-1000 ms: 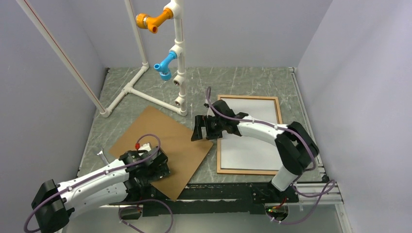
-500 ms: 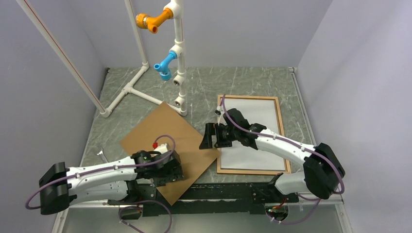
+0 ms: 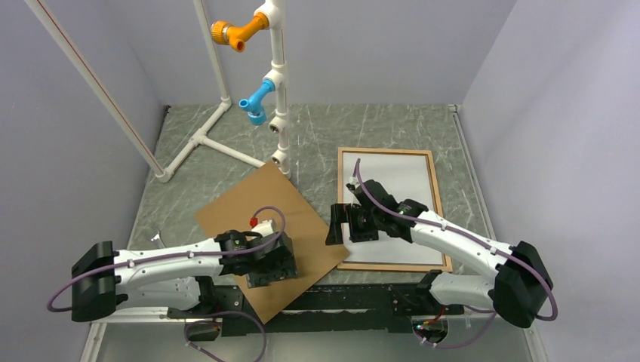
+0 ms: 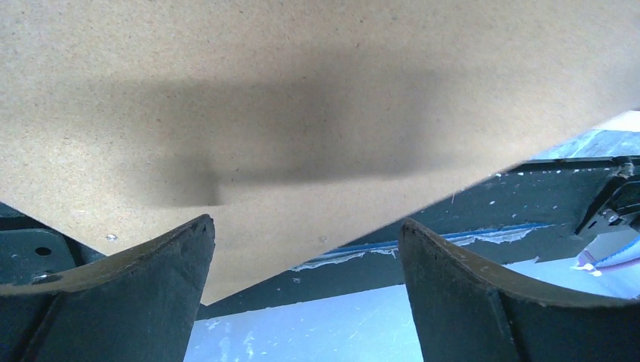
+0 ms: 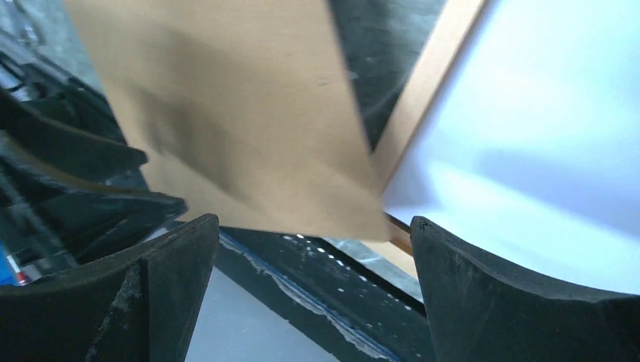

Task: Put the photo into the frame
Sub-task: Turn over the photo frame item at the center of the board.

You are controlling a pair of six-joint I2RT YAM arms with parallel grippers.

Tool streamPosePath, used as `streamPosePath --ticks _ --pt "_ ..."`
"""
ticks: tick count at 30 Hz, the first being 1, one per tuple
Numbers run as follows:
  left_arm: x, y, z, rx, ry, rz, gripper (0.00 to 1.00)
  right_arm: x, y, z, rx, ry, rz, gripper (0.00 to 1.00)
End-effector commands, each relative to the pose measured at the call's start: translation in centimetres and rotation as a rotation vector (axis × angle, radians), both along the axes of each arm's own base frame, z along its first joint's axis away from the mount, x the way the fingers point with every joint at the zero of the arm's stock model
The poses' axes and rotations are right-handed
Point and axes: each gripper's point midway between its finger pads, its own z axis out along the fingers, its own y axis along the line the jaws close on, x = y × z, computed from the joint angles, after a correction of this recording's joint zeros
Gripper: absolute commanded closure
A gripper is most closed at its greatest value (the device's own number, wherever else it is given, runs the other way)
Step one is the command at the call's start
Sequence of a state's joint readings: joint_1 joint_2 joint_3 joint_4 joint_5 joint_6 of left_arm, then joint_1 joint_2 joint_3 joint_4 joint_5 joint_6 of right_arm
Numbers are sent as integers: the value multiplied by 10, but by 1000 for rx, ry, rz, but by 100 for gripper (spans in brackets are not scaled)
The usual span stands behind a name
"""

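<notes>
The frame [image 3: 392, 267] lies flat at the right, its light wood border [image 5: 423, 83] around a white sheet. That sheet is the photo [image 3: 392, 177], white side up inside the frame [image 5: 543, 113]; its printed side is hidden. My right gripper [image 3: 337, 224] hovers open at the frame's left edge, nothing between its fingers [image 5: 313, 222]. My left gripper [image 3: 272, 268] is open and empty over the near edge of the brown hardboard sheet [image 3: 256, 204], as the left wrist view shows [image 4: 306, 226].
The hardboard [image 4: 302, 90] lies tilted at centre-left, its right corner [image 5: 226, 113] reaching over the frame's left edge. A black rail [image 4: 468, 204] runs along the near table edge. A white pipe stand [image 3: 278, 83] with orange and blue fittings stands at the back.
The hardboard has slid right and turned clockwise toward the frame. My left arm moved right with it. My right gripper drew back toward the near side along the frame's left edge.
</notes>
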State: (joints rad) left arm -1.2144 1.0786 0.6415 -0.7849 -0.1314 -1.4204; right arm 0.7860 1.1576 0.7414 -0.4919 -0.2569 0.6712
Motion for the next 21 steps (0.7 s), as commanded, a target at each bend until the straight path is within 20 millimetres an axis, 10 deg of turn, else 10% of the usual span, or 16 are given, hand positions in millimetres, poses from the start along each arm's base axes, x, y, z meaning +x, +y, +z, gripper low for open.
streamPosePath --ticks 1,11,21 --pt "2 7 3 -28 -27 46 5 15 -16 -8 -120 -46 -31 1" --pt "-1 21 -7 -77 -39 94 4 44 22 4 20 -67 66 2" --pt "-1 29 -11 -10 -37 86 5 120 53 21 185 -67 130 5"
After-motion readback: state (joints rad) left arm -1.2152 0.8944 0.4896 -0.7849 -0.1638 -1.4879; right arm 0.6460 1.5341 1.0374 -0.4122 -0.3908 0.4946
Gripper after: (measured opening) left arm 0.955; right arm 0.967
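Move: The brown backing board lies flat with its middle about 19 cm to the right hand's left, 3 cm ahead and some 10 cm below; its right corner is nearly under that hand, 2 cm to the right. The filled frame's middle is about 13 cm ahead and 14 cm right, 10 cm down. From the left hand, the board's middle lies 12 cm ahead, 2 cm left, and its near corner 10 cm back, 4 cm left, both roughly 6 cm below. Dipping about 3 cm over the board's right corner first, the open right hand then swings forward some 9 cm, speeding up, drifting left and rising again as it leaves that corner and follows the board's right-hand edge outward. The left hand, also open, shifts about 3 cm left over the board and sinks slightly, towards the near corner. ##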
